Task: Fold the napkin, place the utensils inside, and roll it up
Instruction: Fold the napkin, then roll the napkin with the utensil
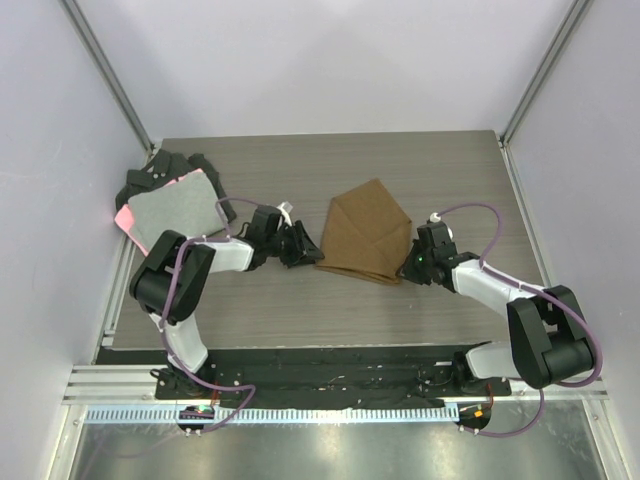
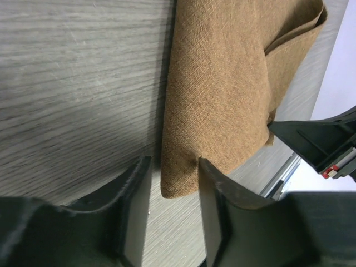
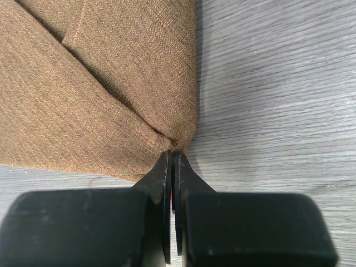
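Note:
The brown napkin (image 1: 365,232) lies folded into a kite-like shape in the middle of the table. My left gripper (image 1: 308,250) is at its near-left corner. In the left wrist view that corner of the napkin (image 2: 222,83) pokes between the fingers of the left gripper (image 2: 173,161). The jaws stand apart, with the right finger touching the cloth's edge. My right gripper (image 1: 408,268) is at the near-right corner. In the right wrist view the right gripper (image 3: 172,153) is shut, pinching the bunched tip of the napkin (image 3: 94,83). The utensils are out of view.
A grey cloth with a pink edge (image 1: 175,210) lies on black cloths (image 1: 165,170) at the back left of the table. Grey walls stand on both sides. The table's near edge (image 1: 330,348) runs just in front of the arms.

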`<action>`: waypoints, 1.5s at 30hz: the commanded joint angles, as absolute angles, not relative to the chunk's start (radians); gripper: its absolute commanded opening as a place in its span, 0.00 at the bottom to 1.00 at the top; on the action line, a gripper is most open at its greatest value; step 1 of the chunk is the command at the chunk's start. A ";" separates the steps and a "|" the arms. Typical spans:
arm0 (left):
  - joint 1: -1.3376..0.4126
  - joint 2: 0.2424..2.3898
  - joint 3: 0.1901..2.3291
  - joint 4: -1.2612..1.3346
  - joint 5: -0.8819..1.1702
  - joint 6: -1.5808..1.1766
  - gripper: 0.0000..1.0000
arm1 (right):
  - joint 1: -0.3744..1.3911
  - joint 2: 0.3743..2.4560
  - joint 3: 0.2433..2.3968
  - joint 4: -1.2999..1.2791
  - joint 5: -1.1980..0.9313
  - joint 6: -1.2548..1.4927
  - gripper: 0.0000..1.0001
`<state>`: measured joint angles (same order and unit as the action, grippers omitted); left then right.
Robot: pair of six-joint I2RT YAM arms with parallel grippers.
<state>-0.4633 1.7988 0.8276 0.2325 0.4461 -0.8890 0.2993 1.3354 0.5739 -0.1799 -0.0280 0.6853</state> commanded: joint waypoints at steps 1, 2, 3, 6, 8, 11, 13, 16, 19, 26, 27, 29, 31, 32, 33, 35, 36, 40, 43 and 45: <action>-0.479 1.822 0.838 0.193 0.428 -0.881 0.40 | 0.302 1.333 0.577 -0.137 -0.005 0.692 0.01; -0.482 1.824 0.838 0.189 0.419 -0.879 0.38 | 0.304 1.330 0.575 -0.137 -0.005 0.692 0.01; -0.482 1.825 0.836 0.181 0.414 -0.876 0.37 | 0.304 1.327 0.575 -0.137 -0.005 0.692 0.01; -0.486 1.844 0.842 0.192 0.422 -0.880 0.31 | 0.302 1.325 0.575 -0.137 -0.005 0.689 0.01; -0.488 1.858 0.854 0.205 0.437 -0.890 0.24 | 0.302 1.324 0.577 -0.138 -0.005 0.683 0.01; -0.488 1.868 0.883 0.204 0.452 -0.900 0.17 | 0.302 1.324 0.584 -0.150 0.049 0.666 0.01; -0.488 1.870 0.908 0.192 0.451 -0.903 0.11 | 0.304 1.321 0.592 -0.155 0.066 0.647 0.04; -0.488 1.879 0.946 0.160 0.463 -0.897 0.00 | 0.302 1.307 0.615 -0.176 0.095 0.611 0.15; -0.486 1.896 0.979 0.111 0.483 -0.890 0.00 | 0.305 1.278 0.640 -0.195 0.138 0.550 0.42; -0.485 1.884 1.026 -0.026 0.506 -0.867 0.00 | 0.446 1.157 0.675 -0.195 0.345 0.402 0.63; -0.482 1.882 1.040 -0.090 0.508 -0.856 0.00 | 0.474 1.131 0.673 -0.180 0.363 0.385 0.64; -0.476 1.882 1.078 -0.144 0.524 -0.836 0.00 | 0.567 1.118 0.670 -0.131 0.417 0.336 0.64; -0.471 1.887 1.115 -0.210 0.538 -0.810 0.00 | 0.630 1.120 0.667 -0.079 0.454 0.302 0.65; -0.465 1.896 1.124 -0.222 0.549 -0.804 0.00 | 0.688 1.123 0.666 -0.058 0.459 0.287 0.65; -0.460 1.902 1.134 -0.232 0.586 -0.804 0.00 | 0.716 1.130 0.666 -0.040 0.468 0.253 0.65; -0.446 1.911 1.146 -0.235 0.626 -0.814 0.00 | 0.780 1.173 0.673 -0.006 0.504 0.221 0.65; -0.434 1.917 1.144 -0.232 0.649 -0.822 0.00 | 0.839 1.196 0.679 0.033 0.523 0.191 0.65; -0.410 1.927 1.147 -0.252 0.686 -0.808 0.00 | 0.966 1.311 0.716 0.132 0.626 0.105 0.67; -0.397 1.922 1.135 -0.252 0.701 -0.807 0.00 | 1.024 1.414 0.753 0.185 0.650 0.062 0.69; -0.393 1.918 1.132 -0.252 0.696 -0.801 0.00 | 1.049 1.491 0.773 0.212 0.661 0.040 0.69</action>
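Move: The near-left corner of the folded napkin sits between the left hand's half-open fingertips, about 2 cm to the right of the hand point and 1 cm below. It lies roughly 16 cm to the right hand's left and 4 cm ahead; that hand still pinches the near-right corner, right at its fingertips. The napkin's far tip is some 17 cm ahead of the left hand and 12 cm to its right. The left hand eases about 2 cm right and a little down, closes and pinches the napkin's near-left corner, and keeps hold with the wrist tilting slightly. The right hand opens, lets go of the near-right corner, rises some 9 cm and swings about 14 cm left over the near edge towards the left gripper, turning counter-clockwise to flatter, still-open fingers and starting to sink. ##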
